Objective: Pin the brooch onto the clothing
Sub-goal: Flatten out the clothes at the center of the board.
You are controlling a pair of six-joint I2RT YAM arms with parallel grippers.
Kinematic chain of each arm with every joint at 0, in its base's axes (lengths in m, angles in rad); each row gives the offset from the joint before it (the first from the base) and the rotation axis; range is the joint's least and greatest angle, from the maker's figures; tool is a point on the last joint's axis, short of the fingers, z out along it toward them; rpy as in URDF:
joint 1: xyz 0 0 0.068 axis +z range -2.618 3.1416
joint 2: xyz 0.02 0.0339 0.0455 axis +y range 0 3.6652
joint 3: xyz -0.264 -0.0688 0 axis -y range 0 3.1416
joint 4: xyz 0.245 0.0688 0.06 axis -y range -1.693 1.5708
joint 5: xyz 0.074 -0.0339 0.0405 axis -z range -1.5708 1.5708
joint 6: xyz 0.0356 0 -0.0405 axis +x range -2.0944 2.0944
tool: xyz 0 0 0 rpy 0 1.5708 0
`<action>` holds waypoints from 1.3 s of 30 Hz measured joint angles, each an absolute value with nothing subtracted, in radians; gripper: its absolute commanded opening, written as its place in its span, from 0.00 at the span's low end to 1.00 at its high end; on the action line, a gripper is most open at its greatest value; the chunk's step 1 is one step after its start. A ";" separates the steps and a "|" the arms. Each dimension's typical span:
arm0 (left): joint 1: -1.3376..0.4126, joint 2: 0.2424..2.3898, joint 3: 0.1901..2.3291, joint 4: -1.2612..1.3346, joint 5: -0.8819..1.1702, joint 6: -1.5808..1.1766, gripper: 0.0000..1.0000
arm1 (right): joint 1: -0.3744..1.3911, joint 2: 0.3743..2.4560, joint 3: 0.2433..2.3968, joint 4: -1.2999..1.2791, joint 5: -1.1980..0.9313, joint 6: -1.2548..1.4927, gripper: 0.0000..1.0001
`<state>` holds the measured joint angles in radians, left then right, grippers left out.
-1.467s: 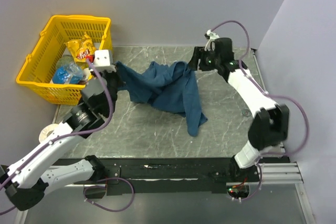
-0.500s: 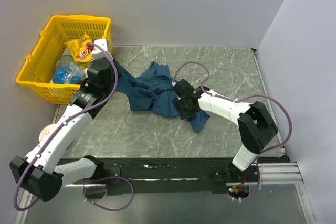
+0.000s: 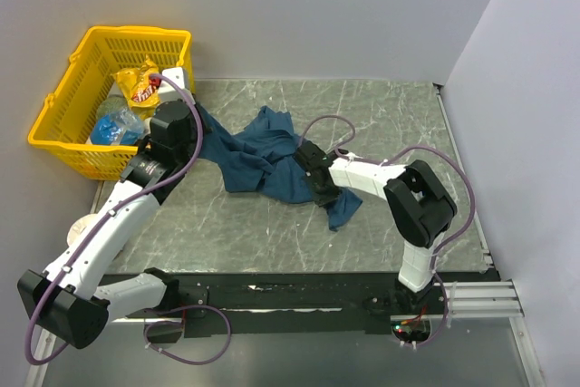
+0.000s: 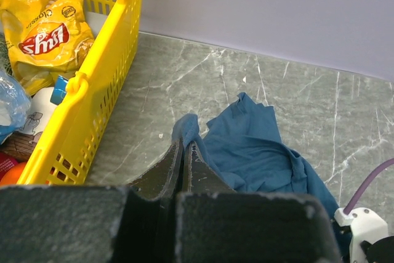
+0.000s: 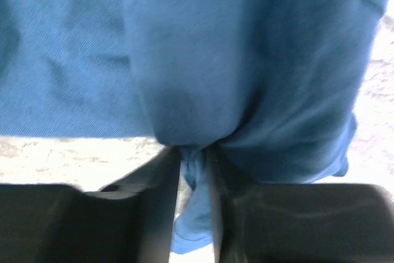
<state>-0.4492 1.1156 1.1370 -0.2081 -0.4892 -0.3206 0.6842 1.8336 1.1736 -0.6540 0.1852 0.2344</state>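
The clothing (image 3: pixel 263 147) is a dark teal-blue T-shirt lying bunched on the grey marble table (image 3: pixel 390 115). My left gripper (image 3: pixel 195 120) is shut on the shirt's left corner near the basket. In the left wrist view the gripper (image 4: pixel 184 145) shows its jaws pressed together on a pinch of that cloth (image 4: pixel 258 152). My right gripper (image 3: pixel 306 162) sits low at the shirt's right side. In the right wrist view this gripper (image 5: pixel 196 152) has its jaws closed on a fold of the blue fabric (image 5: pixel 246 60), which fills the picture. The brooch is hidden in every view.
A yellow basket (image 3: pixel 68 101) stands at the back left, holding a yellow snack bag (image 3: pixel 138 83) and a blue packet (image 3: pixel 113 129). Grey walls close in the back and right sides. Purple cables (image 3: pixel 331 122) loop over the right arm.
My right arm has swung from the shirt's back right edge down to the shirt's front right part, and its jaws have closed on a fold. The left arm keeps its grip on the corner.
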 measured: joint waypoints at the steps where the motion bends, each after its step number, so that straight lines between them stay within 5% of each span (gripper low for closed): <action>1: -0.448 1.116 1.137 -0.208 -0.489 -0.321 0.01 | 0.680 1.835 1.175 -0.653 0.185 0.235 0.02; 12: -0.437 1.115 1.137 -0.208 -0.481 -0.327 0.01 | 0.654 1.681 1.150 -0.664 0.254 0.227 0.00; 28: -0.437 0.819 1.221 -0.216 -0.316 -0.289 0.01 | 0.642 0.631 1.011 -0.209 0.164 0.028 0.00; 39: -0.437 0.633 1.362 -0.230 -0.274 -0.244 0.01 | 0.643 0.531 1.024 -0.114 0.053 -0.025 0.00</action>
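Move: Right under the right hand's half-closed, downward fingers lies the cloth fold it is about to pinch, about 1 cm below; the loose tail lies some 5 cm right and 3 cm back, the main bundle about 8 cm left and 8 cm ahead. The left hand already holds a cloth corner high up; from it that fold is about 20 cm right, 8 cm back, 32 cm down, and the basket 21 cm left, 8 cm ahead, 25 cm down. Closing fully on the cloth fold while edging slightly right at table height, the right hand then sweeps up about 45 cm, later drawing back and right, its fingers swinging from pointing down to forward-left and slightly up. The left keeps its pinch, waits, then rises some 23 cm while pulling back 18 cm and a little left, fingertips tipping up. ##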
